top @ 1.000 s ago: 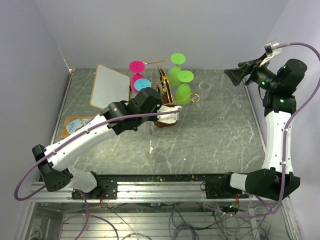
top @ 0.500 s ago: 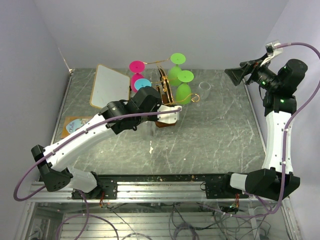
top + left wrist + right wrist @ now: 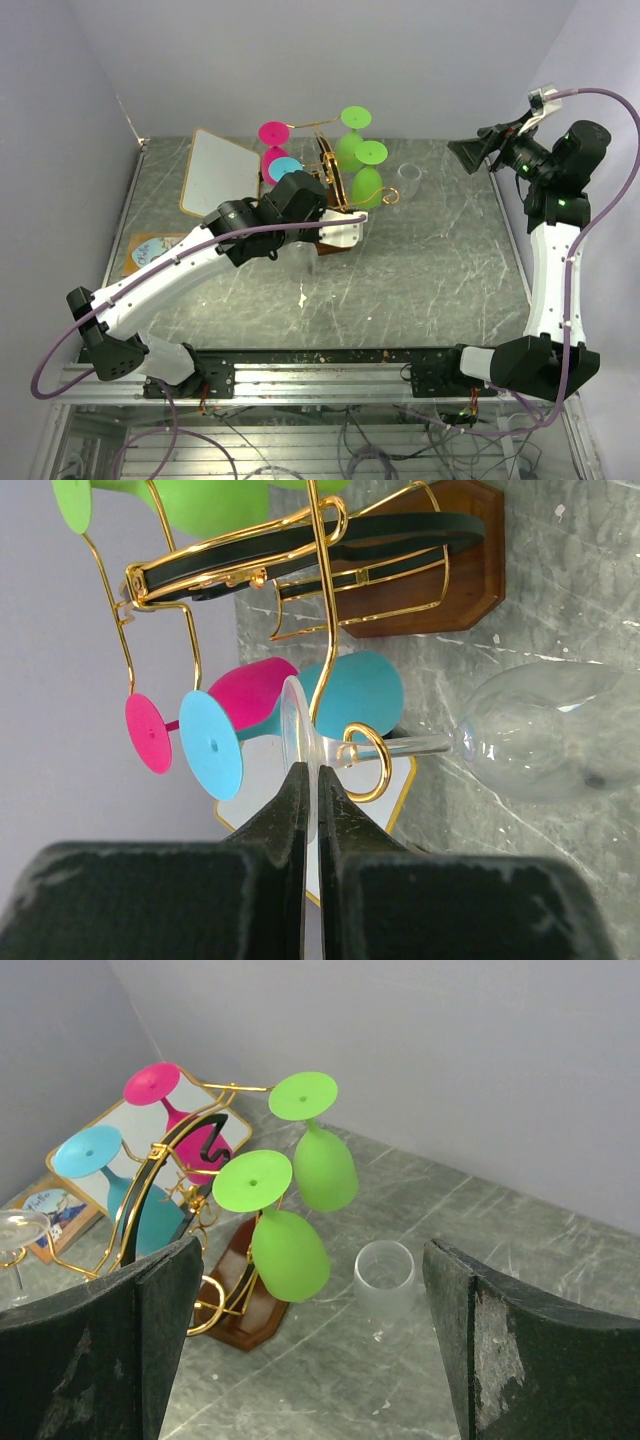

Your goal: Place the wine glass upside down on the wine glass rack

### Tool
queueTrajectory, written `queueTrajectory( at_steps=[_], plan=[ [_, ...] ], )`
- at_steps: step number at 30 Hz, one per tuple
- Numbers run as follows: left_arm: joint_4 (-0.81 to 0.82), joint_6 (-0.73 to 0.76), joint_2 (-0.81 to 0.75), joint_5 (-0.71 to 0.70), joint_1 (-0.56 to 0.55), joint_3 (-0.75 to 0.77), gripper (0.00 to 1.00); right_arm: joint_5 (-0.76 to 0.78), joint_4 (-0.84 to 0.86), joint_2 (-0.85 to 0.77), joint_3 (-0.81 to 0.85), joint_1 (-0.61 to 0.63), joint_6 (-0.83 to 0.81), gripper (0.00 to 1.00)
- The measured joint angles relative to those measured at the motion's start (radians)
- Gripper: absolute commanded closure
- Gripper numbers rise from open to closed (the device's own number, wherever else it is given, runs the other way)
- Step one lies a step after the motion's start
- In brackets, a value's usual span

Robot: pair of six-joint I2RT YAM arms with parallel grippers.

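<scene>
The left wrist view shows my left gripper [image 3: 308,780] shut on the thin foot of a clear wine glass [image 3: 540,742]. The glass hangs bowl down, well clear of the table. Its stem crosses the curled gold ring [image 3: 366,763] at the end of one arm of the wine glass rack [image 3: 440,575]. I cannot tell whether the stem rests in that ring. From above, the left gripper [image 3: 350,226] sits at the near side of the rack [image 3: 331,185]. My right gripper [image 3: 470,150] is raised at the back right, open and holding nothing [image 3: 312,1250].
Pink [image 3: 273,133], blue [image 3: 285,168] and two green glasses [image 3: 362,165] hang upside down on the rack. Another clear glass [image 3: 410,178] stands upright right of it. A gold-framed white board [image 3: 220,172] and a small picture card [image 3: 150,252] lie at the left.
My left gripper has shifted slightly to the right with the clear glass. My right gripper has opened a little wider.
</scene>
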Motion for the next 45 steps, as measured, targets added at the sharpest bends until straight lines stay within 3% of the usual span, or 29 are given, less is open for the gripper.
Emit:
queueTrajectory(
  at_steps=[27,45],
  plan=[
    [-0.012,-0.025,0.001,0.056,-0.003,-0.032,0.68,0.000,0.007,-0.005,-0.023,-0.002,-0.002,0.09],
    [-0.023,-0.057,-0.004,0.116,-0.003,-0.032,0.58,0.000,0.008,-0.006,-0.034,-0.006,-0.007,0.09]
  ],
)
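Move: The left hand pinches the clear wine glass by its foot, upside down, with the rack's front left hook practically under the finger pads, about 2 cm below. From this hand the blue glass's foot is some 11 cm ahead and 2 cm left, the near green glass's foot 13 cm ahead and 16 cm right, and the front right hook 2 cm ahead and 20 cm right. From the idle right hand the front left hook lies about 36 cm left, 7 cm back and 10 cm lower. With the clear glass's stem already at the rack's front left hook, the left hand sinks about 2 cm and its fingers part from their pinch to a bit under half open, letting go of the foot onto the hook. As they keep opening, the hand eases back towards the base by nearly 2 cm and about 1 cm to the right, while the wrist tips the fingers down some 5 to 10 degrees, the parted fingertips still close around the foot's rim. ##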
